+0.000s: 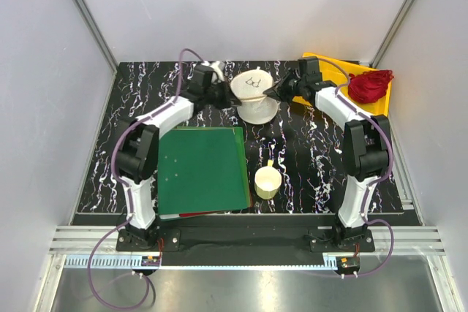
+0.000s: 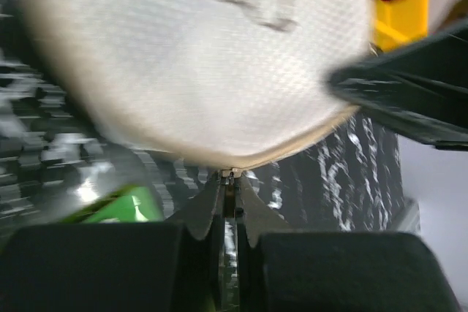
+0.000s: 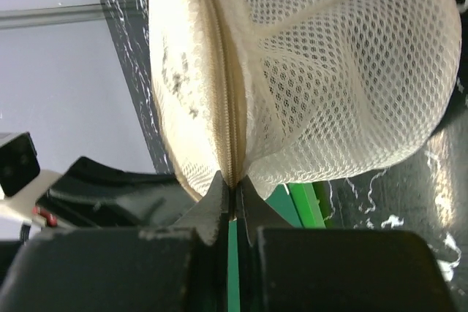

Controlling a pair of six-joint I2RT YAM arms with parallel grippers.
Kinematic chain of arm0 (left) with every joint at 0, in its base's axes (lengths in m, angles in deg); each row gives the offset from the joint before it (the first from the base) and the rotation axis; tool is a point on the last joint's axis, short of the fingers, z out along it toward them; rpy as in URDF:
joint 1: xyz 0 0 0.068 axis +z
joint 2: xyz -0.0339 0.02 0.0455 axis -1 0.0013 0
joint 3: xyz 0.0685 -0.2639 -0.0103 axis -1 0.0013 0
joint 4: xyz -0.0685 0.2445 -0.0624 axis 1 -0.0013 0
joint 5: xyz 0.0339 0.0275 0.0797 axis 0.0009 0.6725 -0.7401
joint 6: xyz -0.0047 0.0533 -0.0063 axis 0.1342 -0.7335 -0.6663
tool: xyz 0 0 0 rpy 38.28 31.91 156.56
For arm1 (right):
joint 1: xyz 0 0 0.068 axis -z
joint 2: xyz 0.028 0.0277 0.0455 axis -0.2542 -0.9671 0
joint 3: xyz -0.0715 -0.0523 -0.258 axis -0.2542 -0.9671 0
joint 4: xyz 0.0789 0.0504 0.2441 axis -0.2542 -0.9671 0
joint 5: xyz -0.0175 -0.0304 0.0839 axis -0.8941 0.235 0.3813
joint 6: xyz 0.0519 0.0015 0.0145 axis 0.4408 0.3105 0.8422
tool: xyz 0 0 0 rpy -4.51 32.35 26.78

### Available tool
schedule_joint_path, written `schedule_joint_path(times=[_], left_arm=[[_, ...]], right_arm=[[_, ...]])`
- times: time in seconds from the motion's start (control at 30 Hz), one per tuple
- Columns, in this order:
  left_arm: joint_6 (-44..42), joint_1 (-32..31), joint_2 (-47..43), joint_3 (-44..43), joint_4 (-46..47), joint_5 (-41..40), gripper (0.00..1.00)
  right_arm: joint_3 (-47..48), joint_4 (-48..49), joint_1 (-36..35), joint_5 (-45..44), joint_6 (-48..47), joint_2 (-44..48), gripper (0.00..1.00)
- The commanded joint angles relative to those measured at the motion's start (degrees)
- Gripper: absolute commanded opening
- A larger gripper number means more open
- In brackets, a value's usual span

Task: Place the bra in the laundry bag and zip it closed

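Note:
The laundry bag [image 1: 254, 96], a round cream mesh drum with a dark mark on its upper face, hangs tilted just above the table's far middle, between both grippers. My left gripper [image 1: 226, 97] is shut on the small metal zipper pull [image 2: 231, 174] at the bag's rim [image 2: 219, 71]. From the other side, my right gripper [image 1: 273, 93] is shut on the zipper seam [image 3: 232, 137] of the bag [image 3: 344, 71], and its fingertips [image 3: 219, 191] pinch the rim. The zipper line looks closed in the right wrist view. The bra is hidden.
A green board [image 1: 201, 169] lies front left. A cream cup with a handle [image 1: 267, 182] stands near the front middle. A yellow tray [image 1: 333, 71] at the back right holds a red garment [image 1: 369, 85]. Grey walls enclose the black marbled table [image 1: 307, 158].

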Motion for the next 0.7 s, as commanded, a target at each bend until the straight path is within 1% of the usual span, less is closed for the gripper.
schedule_joint_path(times=[0.0, 0.07, 0.1, 0.2, 0.27, 0.3, 0.33, 0.4, 0.43, 0.47, 0.53, 0.57, 0.67], left_arm=[[-2.5, 6.7, -6.1, 1.0, -2.1, -3.3, 0.00], [-2.8, 6.9, -6.7, 1.1, -2.1, -2.4, 0.00], [-2.5, 6.5, -6.8, 1.1, -1.6, -1.7, 0.00], [-1.4, 3.5, -6.8, 1.2, -0.1, 0.0, 0.00], [0.3, 0.9, -6.2, 1.2, 2.0, 0.7, 0.00], [0.9, 0.2, -5.8, 1.2, 2.6, 0.9, 0.00], [1.5, -1.0, -5.5, 1.2, 3.1, 1.1, 0.00], [2.4, -2.0, -4.1, 0.5, 4.1, 0.8, 0.00], [2.7, -2.9, -3.8, 0.2, 4.2, 0.6, 0.00], [3.4, -3.3, -3.1, 0.2, 4.7, 0.1, 0.00], [4.0, -4.5, -2.5, 0.2, 5.1, 0.2, 0.00], [4.6, -4.8, -1.9, 0.3, 6.4, 0.2, 0.00], [5.1, -5.9, -1.2, 0.5, 7.3, 0.2, 0.00]], right_arm=[[6.5, 1.7, 1.9, -1.6, -8.0, -1.9, 0.00], [8.6, 1.7, 1.8, 0.6, -9.1, -4.3, 0.00], [11.2, 1.7, 1.7, 1.7, -9.1, -5.3, 0.00], [16.7, 1.3, 1.2, 5.6, -8.1, -9.1, 0.00], [18.4, -0.3, 0.7, 6.0, -7.0, -9.7, 0.14], [18.8, -2.8, 0.5, 5.6, -7.0, -9.5, 0.24], [18.7, -4.2, 0.5, 3.4, -6.7, -9.2, 0.47], [16.1, -6.6, 0.5, 1.9, -6.5, -6.7, 0.64], [14.9, -7.6, 0.5, 0.1, -6.8, -5.7, 0.69], [11.9, -8.0, 0.5, -0.6, -7.0, -3.3, 0.76], [8.0, -7.8, 0.5, -2.9, -7.0, -0.4, 0.80], [3.9, -7.5, 0.5, -3.6, -6.8, 2.6, 0.83], [-3.1, -4.8, 0.5, -4.8, -5.0, 7.7, 0.85]])
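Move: The laundry bag hangs between the hands, its rim already pinched from both sides. Its middle is about 5 cm right, 1 cm ahead and 5 cm below the left hand, and some 3 cm left, 1 cm back and 5 cm below the right. The yellow box's middle lies 24 cm right of the right hand and 5 cm farther out; the mug is 26 cm back and 1 cm right of that hand. The green folder is 21 cm back and 11 cm left of the left hand. The bag's rim stays pinched at a small tab in the left fingers, which go about 6 cm left and slightly forward, then swing back right some 10 cm, also back, ending 2 cm higher. The right hand carries its grip 4 to 5 cm forward and up, lets go of the zip edge, then draws back 5 cm and down with jaws wide around that edge. ##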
